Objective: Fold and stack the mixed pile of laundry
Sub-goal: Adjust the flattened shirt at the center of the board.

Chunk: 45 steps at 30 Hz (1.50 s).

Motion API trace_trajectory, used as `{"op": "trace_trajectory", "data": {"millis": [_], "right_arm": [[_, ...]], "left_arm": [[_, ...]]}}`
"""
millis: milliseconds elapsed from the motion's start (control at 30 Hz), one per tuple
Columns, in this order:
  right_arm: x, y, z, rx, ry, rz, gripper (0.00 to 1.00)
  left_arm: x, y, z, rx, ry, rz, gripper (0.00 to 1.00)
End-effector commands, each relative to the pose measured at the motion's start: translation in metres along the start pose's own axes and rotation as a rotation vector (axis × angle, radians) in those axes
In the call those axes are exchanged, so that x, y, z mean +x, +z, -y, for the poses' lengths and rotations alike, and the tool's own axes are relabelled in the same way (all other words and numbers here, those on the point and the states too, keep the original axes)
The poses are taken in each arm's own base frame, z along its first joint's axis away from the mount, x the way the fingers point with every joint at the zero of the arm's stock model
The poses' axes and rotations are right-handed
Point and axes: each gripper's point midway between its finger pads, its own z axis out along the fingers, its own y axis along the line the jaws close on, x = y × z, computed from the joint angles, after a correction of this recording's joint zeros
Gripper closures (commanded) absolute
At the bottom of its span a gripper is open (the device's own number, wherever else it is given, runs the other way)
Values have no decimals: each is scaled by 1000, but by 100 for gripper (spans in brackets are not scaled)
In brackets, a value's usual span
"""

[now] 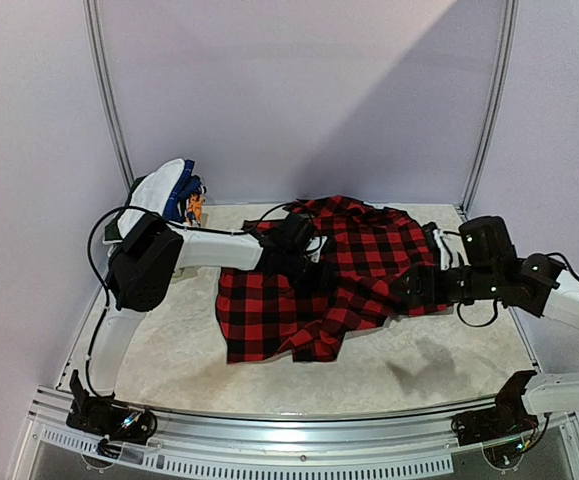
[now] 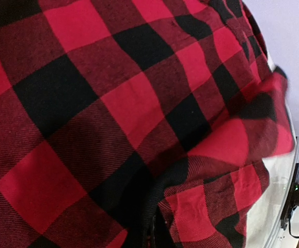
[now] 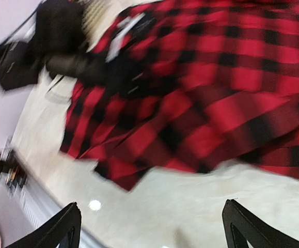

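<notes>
The red-and-black plaid shirt (image 1: pixel 339 275) lies spread and rumpled across the middle of the table. My left gripper (image 1: pixel 304 255) is at its middle. In the left wrist view the plaid shirt (image 2: pixel 118 103) fills the frame, and its folds run down into the shut jaws at the bottom edge. My right gripper (image 1: pixel 414 288) hovers at the shirt's right edge. It (image 3: pixel 152 227) stands open over bare table, just short of the plaid hem (image 3: pixel 201 113). More laundry, a white garment (image 1: pixel 157 190) with blue cloth (image 1: pixel 181 195), sits heaped at the back left corner.
The left arm (image 3: pixel 72 57) shows blurred at the top left of the right wrist view. Metal frame posts (image 1: pixel 109 100) rise at the back corners. A metal rail (image 1: pixel 289 425) runs along the table's front edge. Pale tabletop (image 1: pixel 419 360) shows in front of the shirt.
</notes>
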Motion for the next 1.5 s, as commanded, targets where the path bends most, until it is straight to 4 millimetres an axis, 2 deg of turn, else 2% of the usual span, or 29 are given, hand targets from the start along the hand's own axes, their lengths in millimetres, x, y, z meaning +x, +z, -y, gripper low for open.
{"op": "trace_trajectory", "data": {"millis": [0, 133, 267, 400, 533, 833, 1033, 1167, 1333, 1467], "right_arm": [[31, 25, -49, -105, -78, -51, 5], [67, 58, -62, -16, -119, -130, 5], [96, 89, -78, 51, -164, -180, 6], [109, 117, -75, 156, -173, -190, 8], [119, 136, -58, 300, -181, -198, 12], [130, 154, -38, 423, -163, -192, 32], [127, 159, -42, 414, -171, -156, 57], [120, 156, -49, 392, -184, -127, 69], [112, 146, -52, 390, -203, -113, 99], [100, 125, -50, 414, -230, -115, 100]], "left_arm": [[-16, -6, 16, 46, 8, 42, 100], [-14, -9, 13, 47, 7, 48, 94], [-13, -14, 13, 50, 11, 57, 80], [-11, -20, 12, 49, 14, 71, 63], [-10, -26, 7, 31, 17, 83, 55], [-7, -33, 5, 33, 14, 95, 49], [-4, -41, 2, 21, 17, 108, 43], [-1, -48, 0, 4, 17, 121, 42], [-2, -63, -3, -23, 25, 165, 40], [4, -84, -7, -61, 32, 194, 37]]}}
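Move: The loose flap sticking out of the shirt's near edge lies about 12 cm to the left of my right hand, 3 cm back and some 17 cm below it. My left hand still pinches the folded-over cloth, which lies about 11 cm ahead and 14 cm left of my right hand. The shirt's near left corner is some 22 cm to the left of the flap. From my left hand, the flap lies about 14 cm back and 2 cm to the right. I swing my open right hand left and back and sink it about 16 cm to the flap at the near edge, coming a little forward again on the way down and tilting its left side down some 25 degrees. There I shut the fingers and pinch the flap. Meanwhile my left hand opens, lets go of the folded cloth and eases about 5 cm left, rising slightly with a little draw back. ##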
